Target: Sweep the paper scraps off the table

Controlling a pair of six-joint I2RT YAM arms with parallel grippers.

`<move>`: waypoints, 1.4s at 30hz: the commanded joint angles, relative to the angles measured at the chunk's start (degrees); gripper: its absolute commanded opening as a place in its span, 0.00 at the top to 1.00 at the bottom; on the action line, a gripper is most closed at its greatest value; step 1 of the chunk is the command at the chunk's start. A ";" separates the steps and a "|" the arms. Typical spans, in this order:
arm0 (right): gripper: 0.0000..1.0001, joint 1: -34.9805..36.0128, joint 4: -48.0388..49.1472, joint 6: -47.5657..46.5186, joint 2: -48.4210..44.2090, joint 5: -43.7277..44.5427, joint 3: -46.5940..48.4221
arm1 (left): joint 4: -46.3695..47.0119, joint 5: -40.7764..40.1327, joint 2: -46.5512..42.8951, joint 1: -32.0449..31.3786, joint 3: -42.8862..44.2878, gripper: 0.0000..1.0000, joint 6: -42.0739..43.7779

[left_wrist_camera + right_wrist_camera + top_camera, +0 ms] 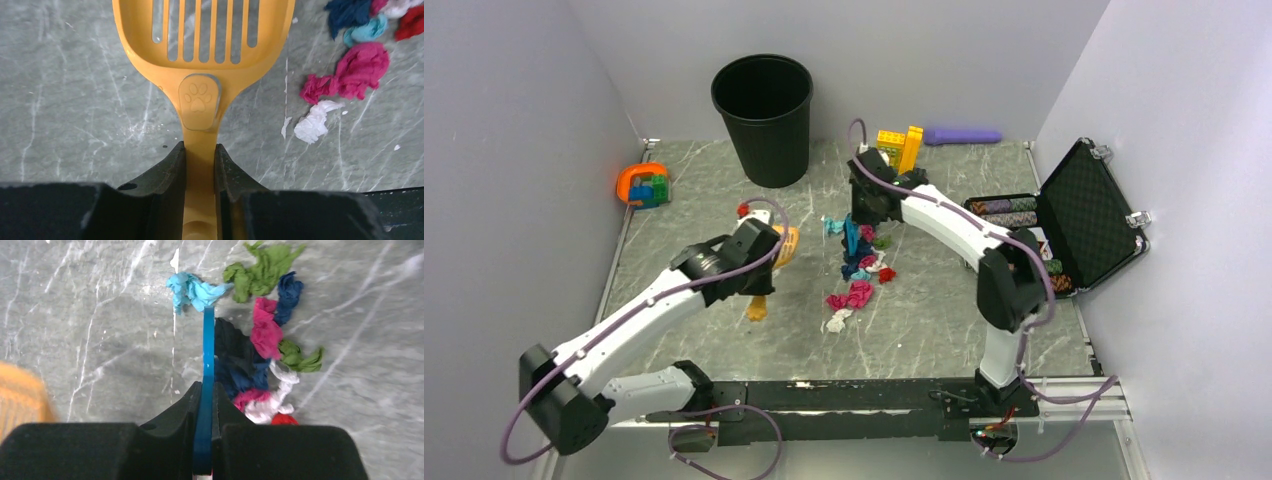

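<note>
Paper scraps [859,268] in pink, navy, teal, green, white and red lie in a loose line on the marble table [684,190]. My left gripper [767,272] is shut on the handle of an orange slotted scoop [200,55], which lies left of the scraps. In the left wrist view, pink [360,70] and white [315,122] scraps lie right of the scoop, beyond my left gripper [200,147]. My right gripper [862,212] is shut on a thin blue flat tool [208,350]. The tool's edge stands along the pile's left side [265,330], beyond my right gripper [206,387].
A black bin [762,115] stands at the back centre. Yellow bricks [899,148] and a purple object [964,135] lie behind the right arm. An open case of poker chips [1064,220] sits at the right edge. An orange-green toy [644,185] rests far left.
</note>
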 commanded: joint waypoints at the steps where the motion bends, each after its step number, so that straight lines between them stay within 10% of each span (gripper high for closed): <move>1: 1.00 -0.69 2.77 -6.04 -10.87 0.92 -4.20 | 3.54 5.07 6.49 0.21 2.27 1.00 3.18; 15: 1.00 -0.92 19.72 -0.19 -12.01 -28.18 -5.68 | 11.68 13.35 11.31 0.11 -1.33 1.00 5.91; 42: 1.00 -0.67 8.48 0.06 -4.81 -25.57 -5.18 | 8.24 8.79 4.76 -0.33 4.65 0.96 7.84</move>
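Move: Ahead of the left hand by about 7 cm, 22 cm to its right and 15 cm below lies the main paper pile, beside which it takes the scoop; the pink paper is some 20 cm right and 2 cm back, equally low. From the brush-holding right hand, the scoop's pan is about 16 cm left, 6 cm back and 4 cm down; the pile is 8 cm straight back, the light-blue scrap 6 cm left and 2 cm back, both 11 cm down. Lifting the brush nearly 10 cm off the pile, the right hand swings left and slightly back, rolling some 25 degrees left side up and turning counter-clockwise, then lowers the bristles into the scoop's pan and stays there. The left hand dips 5 cm while carrying the scoop right towards the pile, turns it clockwise, then raises it 4 cm under the brush; both grips hold. ##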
